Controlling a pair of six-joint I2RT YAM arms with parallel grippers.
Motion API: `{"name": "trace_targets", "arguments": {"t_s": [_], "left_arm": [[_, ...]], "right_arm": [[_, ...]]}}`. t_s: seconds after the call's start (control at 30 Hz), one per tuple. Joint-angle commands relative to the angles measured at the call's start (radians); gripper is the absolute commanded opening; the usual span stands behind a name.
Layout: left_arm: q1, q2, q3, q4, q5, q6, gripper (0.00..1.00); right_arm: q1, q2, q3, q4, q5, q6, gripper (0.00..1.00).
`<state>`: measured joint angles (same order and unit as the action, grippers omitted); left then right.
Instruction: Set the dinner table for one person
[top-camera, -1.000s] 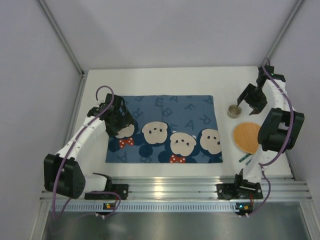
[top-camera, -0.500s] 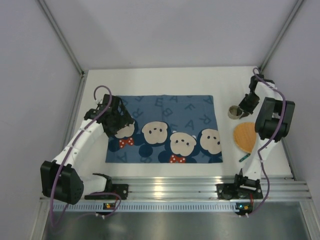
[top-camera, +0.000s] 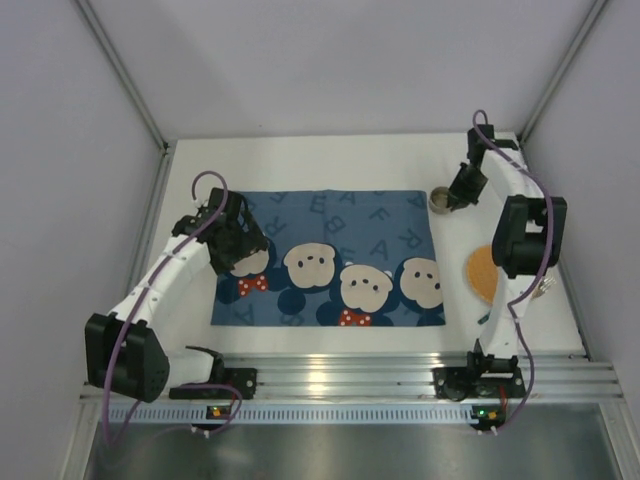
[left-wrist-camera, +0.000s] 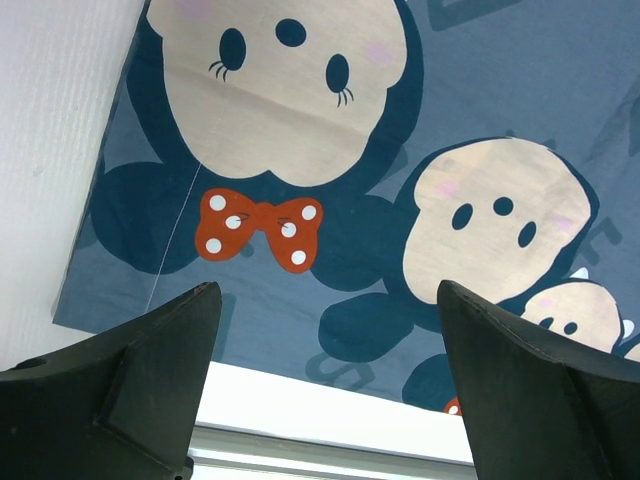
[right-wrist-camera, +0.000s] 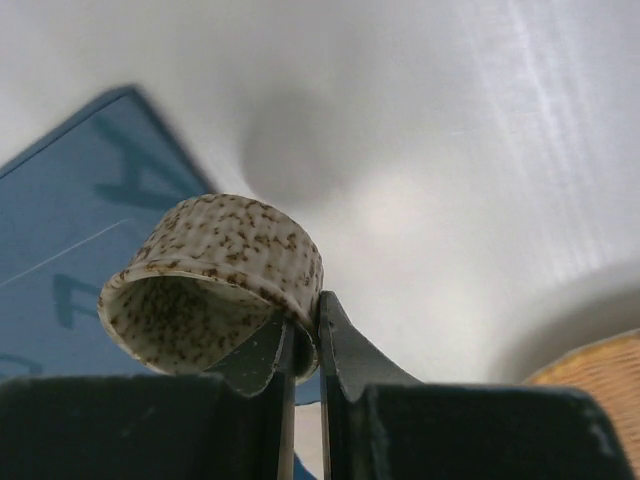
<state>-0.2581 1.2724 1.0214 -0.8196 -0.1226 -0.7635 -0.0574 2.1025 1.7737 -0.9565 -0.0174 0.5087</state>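
My right gripper (right-wrist-camera: 308, 325) is shut on the rim of a small speckled beige cup (right-wrist-camera: 215, 285), one finger inside and one outside, and holds it above the white dinner table (top-camera: 330, 160). In the top view the cup (top-camera: 439, 201) hangs just off the far right corner of the blue bear-print placemat (top-camera: 330, 258), with the right gripper (top-camera: 458, 190) on it. My left gripper (left-wrist-camera: 325, 385) is open and empty above the placemat's left part (left-wrist-camera: 300, 150), near its front edge; it also shows in the top view (top-camera: 232, 240).
A round orange woven plate (top-camera: 481, 272) lies on the table right of the placemat, partly hidden by the right arm; its edge shows in the right wrist view (right-wrist-camera: 600, 365). A small green utensil (top-camera: 483, 318) lies near the front right. The ribbed aluminium rail (top-camera: 340, 375) runs along the near edge.
My right gripper closed on the cup, lifted it and carried it left toward the placemat's far right corner. The left arm has barely moved.
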Motion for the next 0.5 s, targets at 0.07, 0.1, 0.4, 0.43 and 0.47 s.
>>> {"name": "trace_targets", "arguments": {"t_s": [0.07,0.1,0.4,0.43,0.47], "left_arm": [[-0.004,0.027,0.046,0.016,0.005,0.018,0.94],[-0.004,0.028,0.051,0.014,0.006,0.018,0.94],[-0.004,0.001,0.048,-0.007,-0.003,0.03,0.94],[-0.004,-0.004,0.04,-0.007,-0.002,0.032,0.94],[-0.004,-0.011,0.034,-0.006,-0.005,0.03,0.94]], "right_arm": [[0.162,-0.009,0.111,0.007,-0.047,0.059,0.0],[0.178,0.02,0.124,0.007,-0.049,0.066,0.0],[0.248,0.165,0.219,-0.004,-0.021,0.106,0.02],[0.248,0.171,0.217,-0.007,-0.016,0.105,0.06],[0.248,0.175,0.217,-0.007,-0.015,0.103,0.1]]}}
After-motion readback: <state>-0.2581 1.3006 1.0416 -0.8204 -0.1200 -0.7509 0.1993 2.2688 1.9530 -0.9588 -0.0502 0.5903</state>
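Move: The cup is already pinched by its right-hand wall, its middle some 4 cm to the left of the right hand and slightly lower. The spot for it on the placemat lies about 16 cm left, 2 cm ahead and 8 cm below. The placemat's far right corner is roughly 9 cm left and 5 cm ahead, the wooden plate some 18 cm back and 7 cm right. From the left hand, that spot is about 18 cm ahead and 38 cm right. Swinging left in a low arc, the right hand carries the pinched cup about 13 cm, in over the placemat's far right corner. It rises some 2 cm on the way, then sinks about 4 cm towards the cloth, the wrist turning roughly 10 degrees counter-clockwise. The fingers keep their hold on the wall. ##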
